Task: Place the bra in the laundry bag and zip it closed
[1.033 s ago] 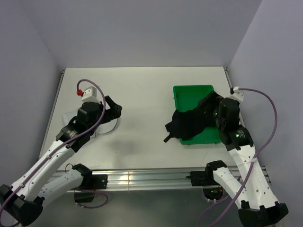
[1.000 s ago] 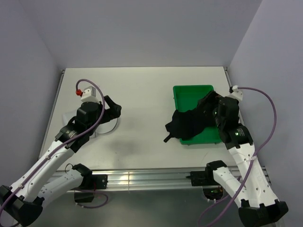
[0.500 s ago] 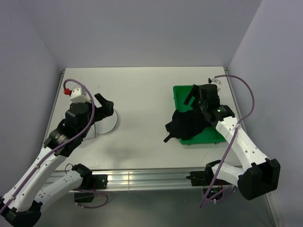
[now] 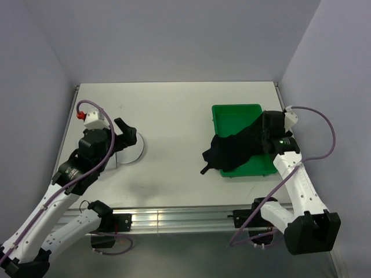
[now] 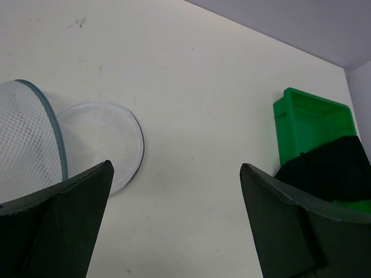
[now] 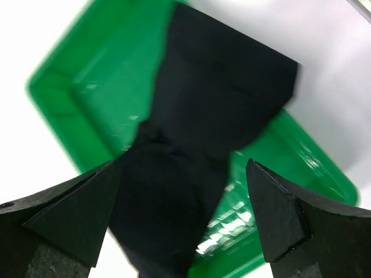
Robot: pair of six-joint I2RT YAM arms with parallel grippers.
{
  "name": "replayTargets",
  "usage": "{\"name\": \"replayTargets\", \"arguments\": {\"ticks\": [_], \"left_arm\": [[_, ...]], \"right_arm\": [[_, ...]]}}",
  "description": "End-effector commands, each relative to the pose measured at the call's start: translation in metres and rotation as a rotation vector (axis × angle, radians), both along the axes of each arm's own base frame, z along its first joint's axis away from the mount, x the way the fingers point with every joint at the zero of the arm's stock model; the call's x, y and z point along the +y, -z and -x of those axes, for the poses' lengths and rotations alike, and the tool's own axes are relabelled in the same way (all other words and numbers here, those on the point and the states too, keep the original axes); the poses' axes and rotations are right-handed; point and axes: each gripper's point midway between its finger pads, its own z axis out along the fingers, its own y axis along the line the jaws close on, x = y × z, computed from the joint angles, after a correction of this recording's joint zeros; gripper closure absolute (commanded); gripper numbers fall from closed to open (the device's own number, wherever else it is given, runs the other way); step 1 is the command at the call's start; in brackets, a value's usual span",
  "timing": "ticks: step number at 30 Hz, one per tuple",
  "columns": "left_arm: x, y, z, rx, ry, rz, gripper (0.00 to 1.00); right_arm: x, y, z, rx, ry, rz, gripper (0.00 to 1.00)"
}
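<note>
The black bra (image 4: 228,152) lies across the green tray (image 4: 234,113), over its left and right edges, with a strap end on the table. My right gripper (image 4: 257,135) hovers open just above the bra (image 6: 197,127), which fills the gap between the gripper's (image 6: 184,163) fingers untouched. The white mesh laundry bag (image 4: 132,152) lies on the left, partly under my left arm. The left wrist view shows its mesh body (image 5: 26,145) on its side with the round lid (image 5: 101,139) flat on the table. My left gripper (image 4: 126,132) stands open above the bag (image 5: 175,168).
The tray (image 5: 307,116) sits at the right of the table, close to the right wall. Bare white tabletop (image 4: 174,121) spans between bag and tray. The aluminium rail (image 4: 174,219) runs along the near edge.
My right wrist swung up toward the tray's back, then came down again over the bra. The left gripper rose a little, still above the bag.
</note>
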Motion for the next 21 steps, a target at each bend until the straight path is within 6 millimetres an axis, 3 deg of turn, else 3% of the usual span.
{"name": "replayTargets", "arguments": {"ticks": [1,5,6,16,21], "left_arm": [[-0.001,0.001,-0.001,-0.016,0.010,-0.008,0.01],[0.000,-0.002,0.001,-0.027,0.019,-0.003,0.01],[0.001,-0.002,0.001,-0.028,0.021,-0.002,0.01],[0.004,-0.003,0.006,-0.045,0.025,0.002,0.01],[0.005,-0.004,0.007,-0.052,0.027,0.007,0.01]], "right_arm": [[-0.011,0.024,0.018,0.080,0.048,-0.041,0.04],[-0.009,0.040,0.017,0.109,0.038,-0.059,0.02],[-0.015,0.041,0.014,0.103,0.060,-0.068,0.02],[-0.010,0.085,-0.015,0.144,0.132,-0.202,0.00],[-0.013,0.095,-0.026,0.121,0.173,-0.215,0.00]]}}
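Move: The bra's middle lies some 5 cm back and 9 cm left of the right hand, about 16 cm below, its right end nearly under the fingers. The green tray holding it is centred about 4 cm back and 7 cm left of that hand. From the idle left hand, the bra is about 41 cm to the right, 2 cm back and 26 cm down. The right hand sinks about 10 cm towards the bra's right end, fingers wide open, tipping down some 10 degrees. ##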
